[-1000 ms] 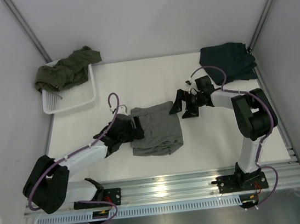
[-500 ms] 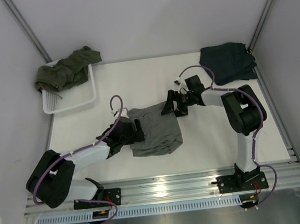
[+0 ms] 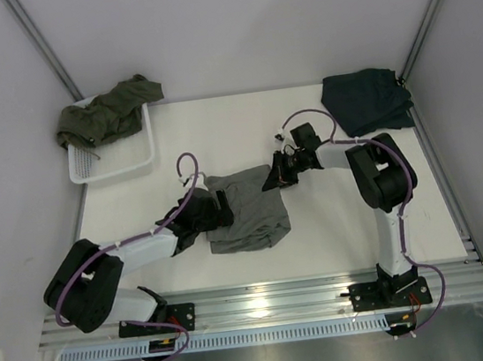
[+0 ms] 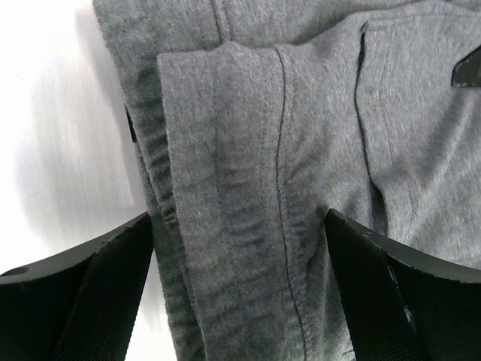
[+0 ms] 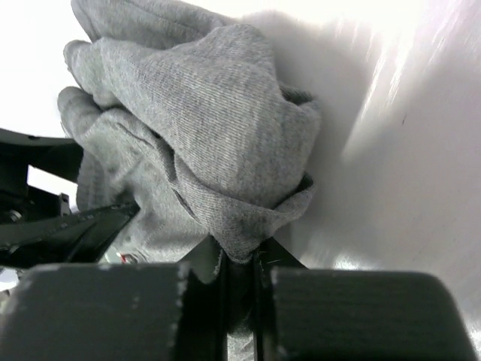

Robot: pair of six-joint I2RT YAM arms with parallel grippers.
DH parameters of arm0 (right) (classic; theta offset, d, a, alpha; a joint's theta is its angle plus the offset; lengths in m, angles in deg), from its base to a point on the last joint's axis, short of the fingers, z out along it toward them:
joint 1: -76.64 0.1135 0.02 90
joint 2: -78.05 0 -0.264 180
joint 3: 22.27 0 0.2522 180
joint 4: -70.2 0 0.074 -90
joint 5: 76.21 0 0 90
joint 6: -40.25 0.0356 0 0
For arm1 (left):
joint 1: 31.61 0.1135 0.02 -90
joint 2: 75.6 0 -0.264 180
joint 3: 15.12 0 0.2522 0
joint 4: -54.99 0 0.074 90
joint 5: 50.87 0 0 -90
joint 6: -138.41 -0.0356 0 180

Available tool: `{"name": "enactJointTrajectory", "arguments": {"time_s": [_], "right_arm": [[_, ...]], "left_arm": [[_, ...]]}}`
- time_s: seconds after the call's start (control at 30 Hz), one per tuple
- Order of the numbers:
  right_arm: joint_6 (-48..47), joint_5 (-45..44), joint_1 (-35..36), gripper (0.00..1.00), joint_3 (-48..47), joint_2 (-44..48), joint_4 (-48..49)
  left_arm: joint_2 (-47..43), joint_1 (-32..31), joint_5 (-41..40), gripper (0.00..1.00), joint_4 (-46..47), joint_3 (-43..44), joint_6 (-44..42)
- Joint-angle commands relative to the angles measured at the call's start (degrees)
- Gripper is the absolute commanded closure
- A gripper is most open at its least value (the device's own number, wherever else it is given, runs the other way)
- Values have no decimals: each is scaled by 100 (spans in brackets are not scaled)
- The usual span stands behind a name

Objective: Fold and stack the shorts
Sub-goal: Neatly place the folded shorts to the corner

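Observation:
The light grey shorts (image 3: 253, 210) lie rumpled at the table's middle. My left gripper (image 3: 219, 208) stands open at their left edge; in the left wrist view its fingers (image 4: 90, 293) straddle a folded seam of the grey shorts (image 4: 301, 150), wide apart. My right gripper (image 3: 273, 176) is at the upper right corner of the shorts, shut on a bunched fold of the grey shorts (image 5: 203, 128) that is pinched in my right gripper (image 5: 240, 274). The dark navy shorts (image 3: 365, 98) lie at the back right. The olive green shorts (image 3: 108, 113) hang over the basket.
A white mesh basket (image 3: 115, 164) stands at the back left corner. Grey walls with metal posts close in the table on both sides. A metal rail (image 3: 266, 302) runs along the near edge, carrying both arm bases.
My right gripper has travelled left to the grey shorts' upper right corner and shut on the cloth. The left gripper stayed open and barely moved at the left edge.

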Motion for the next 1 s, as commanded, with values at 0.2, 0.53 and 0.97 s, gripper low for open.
{"name": "enactJointTrajectory", "arguments": {"time_s": [0.2,0.53,0.97], "right_arm": [[210,-150,-507,100,-462,-46,524],[-27,-185,-1448,100,-2464,-1038,-398],[1061,-394,-2046,100,-5394,-2877,-110]], "left_arm": [[-934,35,4,4,-863,-80,-119],[-1550,35,91,4,-1356,25,-216],[-1024,35,346,4,-1172,140,-286]]}}
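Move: The right gripper already pinches the grey shorts near their far right corner; their middle lies some 9 cm back and 9 cm left of it. The navy shorts in the far right corner, where the grey ones are headed, have their middle about 28 cm ahead and 37 cm to the right, roughly level in height. From the left gripper, open over the grey shorts' left side, that navy pile is about 36 cm ahead and 54 cm right. Keep the right fingers shut on the grey shorts and haul them quickly forward and to the right, about 29 cm, towards the navy shorts in the corner, rising a few centimetres and sinking again while the hand turns clockwise some 25 degrees. Meanwhile lift the open left gripper clear, drawing it a little back and left, then let it sink partway. ##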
